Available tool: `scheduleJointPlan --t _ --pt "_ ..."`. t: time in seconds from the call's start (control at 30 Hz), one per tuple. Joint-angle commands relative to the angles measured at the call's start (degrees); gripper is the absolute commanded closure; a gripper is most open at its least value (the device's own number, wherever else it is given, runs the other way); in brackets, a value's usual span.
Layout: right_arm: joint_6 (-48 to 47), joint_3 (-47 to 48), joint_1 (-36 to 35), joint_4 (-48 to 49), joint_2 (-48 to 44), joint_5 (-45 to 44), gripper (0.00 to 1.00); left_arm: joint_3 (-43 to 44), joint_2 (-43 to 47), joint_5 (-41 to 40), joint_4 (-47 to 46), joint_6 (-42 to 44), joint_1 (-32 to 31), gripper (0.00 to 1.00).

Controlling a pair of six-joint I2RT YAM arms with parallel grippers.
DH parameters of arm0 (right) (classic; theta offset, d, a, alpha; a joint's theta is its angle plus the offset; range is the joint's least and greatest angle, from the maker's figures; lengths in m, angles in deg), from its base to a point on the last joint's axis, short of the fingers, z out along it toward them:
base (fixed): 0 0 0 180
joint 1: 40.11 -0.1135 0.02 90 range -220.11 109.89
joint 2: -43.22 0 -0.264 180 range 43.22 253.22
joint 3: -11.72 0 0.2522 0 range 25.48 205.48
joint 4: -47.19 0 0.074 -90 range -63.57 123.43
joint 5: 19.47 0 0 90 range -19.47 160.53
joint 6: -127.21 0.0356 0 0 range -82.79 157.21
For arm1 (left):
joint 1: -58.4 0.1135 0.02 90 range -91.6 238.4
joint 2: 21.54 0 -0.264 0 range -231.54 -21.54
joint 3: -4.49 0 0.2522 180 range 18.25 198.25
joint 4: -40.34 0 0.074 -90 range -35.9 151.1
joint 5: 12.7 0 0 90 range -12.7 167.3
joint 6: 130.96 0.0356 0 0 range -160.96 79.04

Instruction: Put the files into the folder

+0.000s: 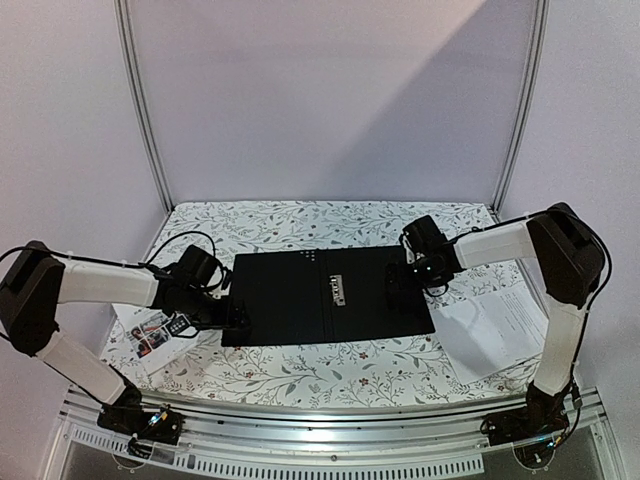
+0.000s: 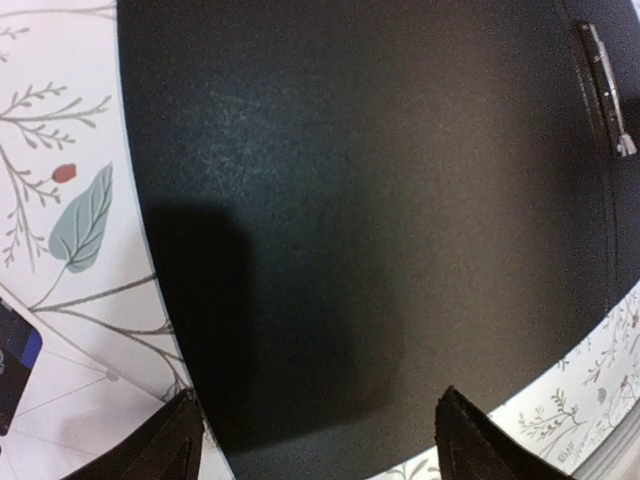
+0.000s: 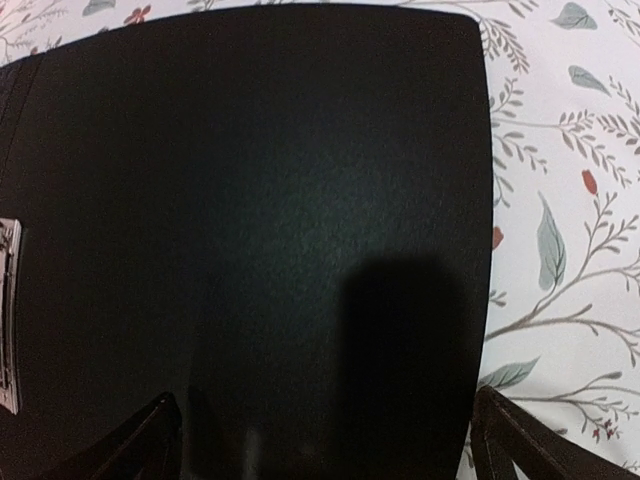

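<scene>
The folder [image 1: 300, 295] lies open and flat mid-table, black inside up, with its metal clip [image 1: 336, 290] at the spine. My left gripper [image 1: 235, 315] hovers open over the folder's left near corner [image 2: 380, 200], nothing between its fingers [image 2: 320, 437]. Over the folder's right half [image 3: 250, 200], my right gripper [image 1: 415, 265] also stands open and empty [image 3: 325, 440]. A colour-photo leaflet [image 1: 150, 330] lies on the table under my left arm. White text sheets [image 1: 495, 325] lie right of the folder. The clip shows at the frame edge in both wrist views [image 2: 605, 90] [image 3: 8, 320].
A floral-patterned cloth [image 1: 330, 370] covers the table. White walls with metal posts [image 1: 145, 110] close in the back and sides. A metal rail [image 1: 330, 435] runs along the near edge between the arm bases.
</scene>
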Motion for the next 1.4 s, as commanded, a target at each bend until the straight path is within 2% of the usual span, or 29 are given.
scheduleJointPlan --t 0.0,0.13,0.33,0.53,0.7,0.8,0.9,1.03,1.13,1.27,1.37 --pt "-0.13 -0.9 -0.48 -6.74 -2.21 -1.39 0.01 -2.29 2.22 -0.04 1.79 0.99 -0.6 0.2" --pt "-1.89 2.98 -0.42 -9.84 -2.67 -4.4 0.01 -0.75 3.83 -1.67 3.83 1.94 -0.58 0.2" --pt "-2.34 3.9 -1.12 -9.54 -6.36 -4.11 0.01 8.11 7.38 -5.61 6.63 4.77 -0.61 0.2" --pt "-3.45 7.39 -4.28 -9.81 -7.11 -1.83 0.03 18.28 1.55 -7.55 5.14 5.56 -0.73 0.22" --pt "-3.25 12.31 -6.76 -9.8 -4.63 4.74 0.16 23.17 -5.86 -5.42 -1.58 2.42 -1.94 0.28" --pt "-0.93 14.52 -7.1 -9.2 -1.9 11.89 0.22 23.86 -9.67 -3.35 -6.57 0.34 -2.61 0.32" --pt "1.64 16.58 -7.51 -8.42 1.11 17.68 0.28 25.5 -14.99 -0.89 -8.75 -1.08 -3.58 0.36" --pt "3.38 18.51 -8.41 -8.6 4.96 20.91 0.35 25.61 -20.04 2.57 -10.69 -3.69 -4.45 0.44" --pt "4.19 18.89 -8.59 -8.09 7.03 23.0 0.43 24.31 -21.93 3.89 -12.54 -5.07 -4.69 0.44" --pt "4.92 20.33 -8.59 -8.14 9.39 27.11 0.62 23.23 -23.22 3.7 -12.95 -5.52 -4.91 0.44" --pt "5.93 21.65 -8.55 -8.62 11.2 28.83 0.64 22.49 -24.18 3.71 -12.63 -5.83 -4.91 0.44"
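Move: About 15 cm to the right hand's left and 3 cm back lies the folder's metal clip; the group of holes is roughly 7 cm left of the clip and 11 cm farther out. The white sheet lies some 23 cm to the right hand's right and 15 cm back. From the left hand, the clip is about 22 cm right, 10 cm ahead, and the colour leaflet 18 cm left, 2 cm back. The clip and holes lie just below fingertip height, the papers slightly lower. Lifting off the open folder, both hands arc up and down towards the clip. The right goes some 15 cm left and slightly back, rolling its left side up and turning counter-clockwise as its fingers close to about a third, ending just above the clip's near end. The left swings forward and right, about 11 cm each, fingers narrowing partway, and stops low over the left cover. ##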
